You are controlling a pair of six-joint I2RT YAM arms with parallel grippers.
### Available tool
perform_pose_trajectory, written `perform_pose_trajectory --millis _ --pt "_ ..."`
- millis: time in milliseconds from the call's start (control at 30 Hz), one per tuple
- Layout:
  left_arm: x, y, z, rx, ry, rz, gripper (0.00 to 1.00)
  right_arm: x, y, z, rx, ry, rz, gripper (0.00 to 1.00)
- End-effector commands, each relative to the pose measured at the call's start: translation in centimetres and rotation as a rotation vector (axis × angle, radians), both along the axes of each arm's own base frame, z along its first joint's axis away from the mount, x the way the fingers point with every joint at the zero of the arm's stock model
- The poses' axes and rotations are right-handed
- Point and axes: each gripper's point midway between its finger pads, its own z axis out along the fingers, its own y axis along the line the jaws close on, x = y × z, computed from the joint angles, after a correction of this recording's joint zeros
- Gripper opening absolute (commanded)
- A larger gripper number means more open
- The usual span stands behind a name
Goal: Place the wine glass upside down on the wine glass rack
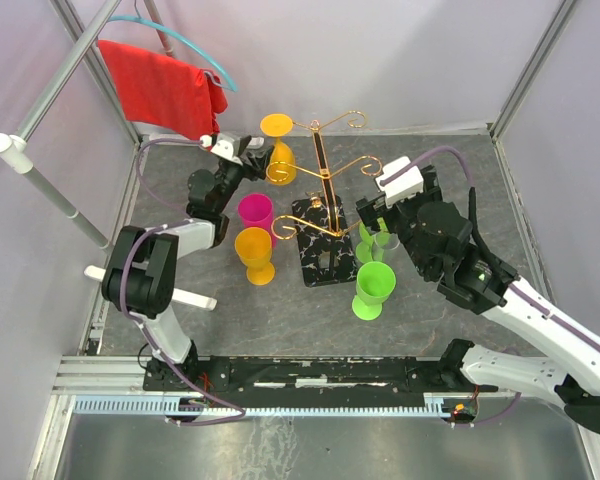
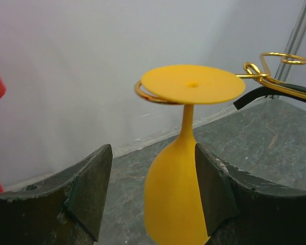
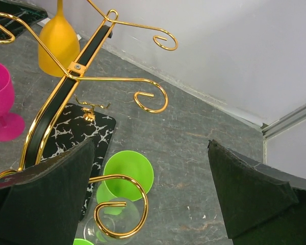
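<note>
An orange wine glass (image 1: 279,160) hangs upside down, its round foot (image 2: 193,84) resting on a curled arm of the gold wire rack (image 1: 320,165), which stands on a black white-veined base (image 1: 325,258). My left gripper (image 1: 253,152) is open around the bowl (image 2: 176,199); its right finger (image 2: 214,189) is close against the bowl and its left finger stands apart. My right gripper (image 1: 377,212) is open and empty on the rack's right side, above a green glass (image 3: 127,173) and a clear glass (image 3: 115,224).
A pink glass (image 1: 256,212) and a second orange glass (image 1: 255,255) stand left of the base. Another green glass (image 1: 374,290) stands right of it. A red cloth (image 1: 165,90) hangs on a rail at the back left. A white rod (image 1: 195,298) lies at the left.
</note>
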Motion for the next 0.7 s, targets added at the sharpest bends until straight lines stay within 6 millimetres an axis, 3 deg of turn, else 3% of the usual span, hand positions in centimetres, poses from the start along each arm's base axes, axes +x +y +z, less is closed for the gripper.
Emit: perform_pose_trajectory --millis 0,267,467,667 --pt "-2.3 1.4 4.6 -0.036 -0.141 0.001 0.72 0.3 0.1 1.0 0.044 -0.019 -0.004 1.0" --pt "-5.3 4.8 6.4 -0.028 -0.1 0.147 0.74 2.8 -1.4 -0.3 0.108 0.084 -0.071 0.99" --pt "-7.3 8.1 6.1 0.024 0.002 0.3 0.76 4.6 -3.6 0.7 0.166 0.105 -0.143 0.99" --pt "-9.9 9.0 7.2 0.021 0.054 0.317 0.77 4.7 -5.1 0.7 0.215 0.136 -0.164 0.99"
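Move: The upside-down orange glass already hangs on the rack's far-left hook, about 4 cm ahead of the left hand, 5 to its right and level; the rack's middle is 12 right, 5 back, the pink goblet 7 back, 2 left, 18 below. From the right hand, the hanging glass is some 23 ahead, 20 left, 10 below, and the far green goblet 10 ahead, 2 left, 28 below. Empty and still open, the left hand leaves the hung orange glass, easing left first, then backing off and climbing, about 9 cm back and 8 each left and up, while turning some 15 degrees counter-clockwise. The right hand, wide open and empty, swings about 5 cm forward and as far right beside the rack, dipping before it partly rises, turning roughly 10 degrees clockwise and tipping down. ##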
